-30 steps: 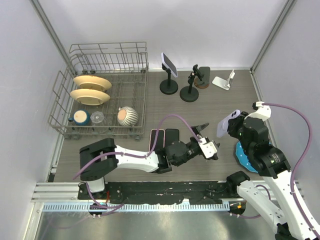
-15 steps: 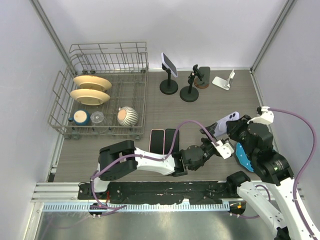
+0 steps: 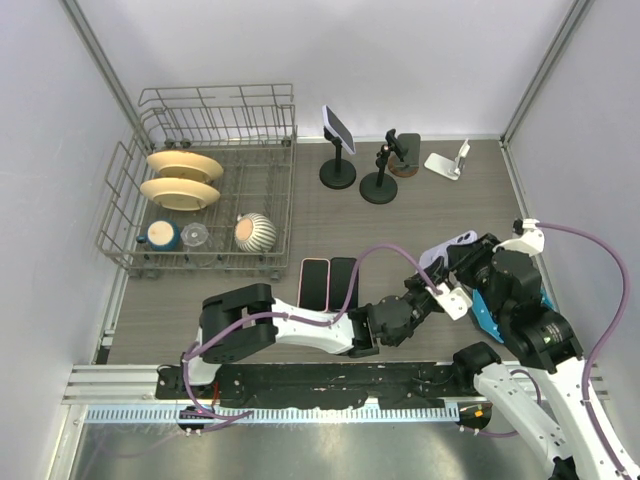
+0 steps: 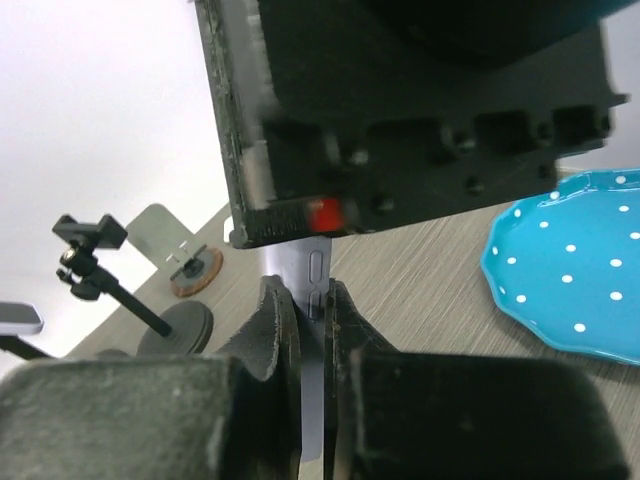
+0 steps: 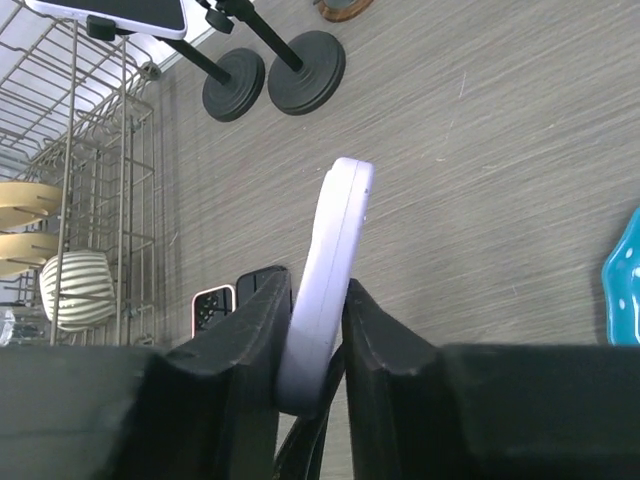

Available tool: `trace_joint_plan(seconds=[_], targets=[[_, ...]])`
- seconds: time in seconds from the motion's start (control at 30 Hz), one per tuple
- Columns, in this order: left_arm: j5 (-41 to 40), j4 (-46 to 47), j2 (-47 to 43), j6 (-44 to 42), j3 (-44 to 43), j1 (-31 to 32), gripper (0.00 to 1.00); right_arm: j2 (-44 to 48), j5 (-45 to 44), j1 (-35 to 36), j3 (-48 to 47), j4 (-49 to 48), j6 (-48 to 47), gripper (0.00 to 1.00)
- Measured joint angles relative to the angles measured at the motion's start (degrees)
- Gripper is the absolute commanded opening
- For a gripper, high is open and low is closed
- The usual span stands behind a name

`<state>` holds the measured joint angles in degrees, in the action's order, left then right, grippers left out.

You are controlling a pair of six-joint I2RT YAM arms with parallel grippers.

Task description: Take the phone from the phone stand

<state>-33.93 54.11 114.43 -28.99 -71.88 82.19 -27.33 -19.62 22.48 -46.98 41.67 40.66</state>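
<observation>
A lavender phone is held on edge above the table at the right. My right gripper is shut on it; the right wrist view shows the phone clamped between the gripper's fingers. My left gripper reaches in from the left and is shut on the same phone, its jaws pressed on both faces. Another phone sits tilted on a black phone stand at the back.
A second black stand with an empty clamp and a white stand are at the back. Two phones lie flat near the front. A blue dotted plate lies under the right arm. A dish rack holds dishes at left.
My left gripper has swung right to the lavender phone and closed on it. My right gripper has lowered and tilted the phone slightly toward the left gripper.
</observation>
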Motion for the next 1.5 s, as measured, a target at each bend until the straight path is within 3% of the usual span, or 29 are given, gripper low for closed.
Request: trace_joint_plan(seconds=[0.03, 0.13, 0.23, 0.37, 0.53, 0.7, 0.97, 1.17, 1.5], targets=[[-0.3, -0.1, 0.0, 0.3, 0.1, 0.1, 0.0, 0.1, 0.0, 0.0, 0.1, 0.0, -0.1, 0.53], [-1.1, -0.5, 0.0, 2.5, 0.5, 0.1, 0.0, 0.9, 0.1, 0.0, 0.5, -0.5, -0.2, 0.69], [-2.2, -2.8, 0.0, 5.4, 2.0, 0.2, 0.0, 2.5, 0.0, 0.0, 0.5, -2.3, -1.0, 0.76], [-2.4, -7.3, -0.8, 11.3, 4.2, -0.1, 0.0, 4.1, -0.9, 0.0, 0.3, -3.0, -2.6, 0.77], [2.6, -19.7, -5.4, 27.1, 7.7, -2.7, 0.0, 7.2, -4.4, 0.0, -0.9, -2.9, -6.0, 0.78], [12.5, -30.1, -11.2, 46.6, 9.0, -11.0, 0.0, 12.2, -9.4, 0.0, -1.0, -3.0, -9.7, 0.79], [22.3, -34.4, -13.3, 67.5, 14.2, -20.4, 0.0, 14.4, -11.5, 0.0, 2.3, -3.7, -12.3, 0.79], [27.2, -35.1, -12.9, 76.6, 17.2, -23.0, 0.0, 14.3, -11.1, 0.0, 6.1, -3.9, -12.5, 0.79], [29.3, -32.6, -9.9, 84.2, 17.2, -24.5, 0.0, 14.2, -11.1, 0.0, 8.2, -4.5, -13.7, 0.79]])
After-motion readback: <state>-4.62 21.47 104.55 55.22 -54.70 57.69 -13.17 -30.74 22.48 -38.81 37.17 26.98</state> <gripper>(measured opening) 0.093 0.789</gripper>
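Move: The left hand, pinching the lavender phone together with the right, is taking it to the empty table beside the black phone: some 12 cm to its left, 3 cm ahead and 22 cm below. The black phone lies about 21 cm left and 3 cm ahead of the left hand, the pink-edged phone 8 cm farther left, level with it. From the right hand that empty spot is roughly 13 cm left, straight to the side and 23 cm down. The right fingers open and let go of the lavender phone, and that hand draws off about 5 cm to the right, rising nearly 6 cm and sinking back. The left keeps its pinch and carries the phone down about 16 cm and left some 11, lastly also a little forward, towards the spot beside the black phone, rolling it nearly 80 degrees from upright to flat. ##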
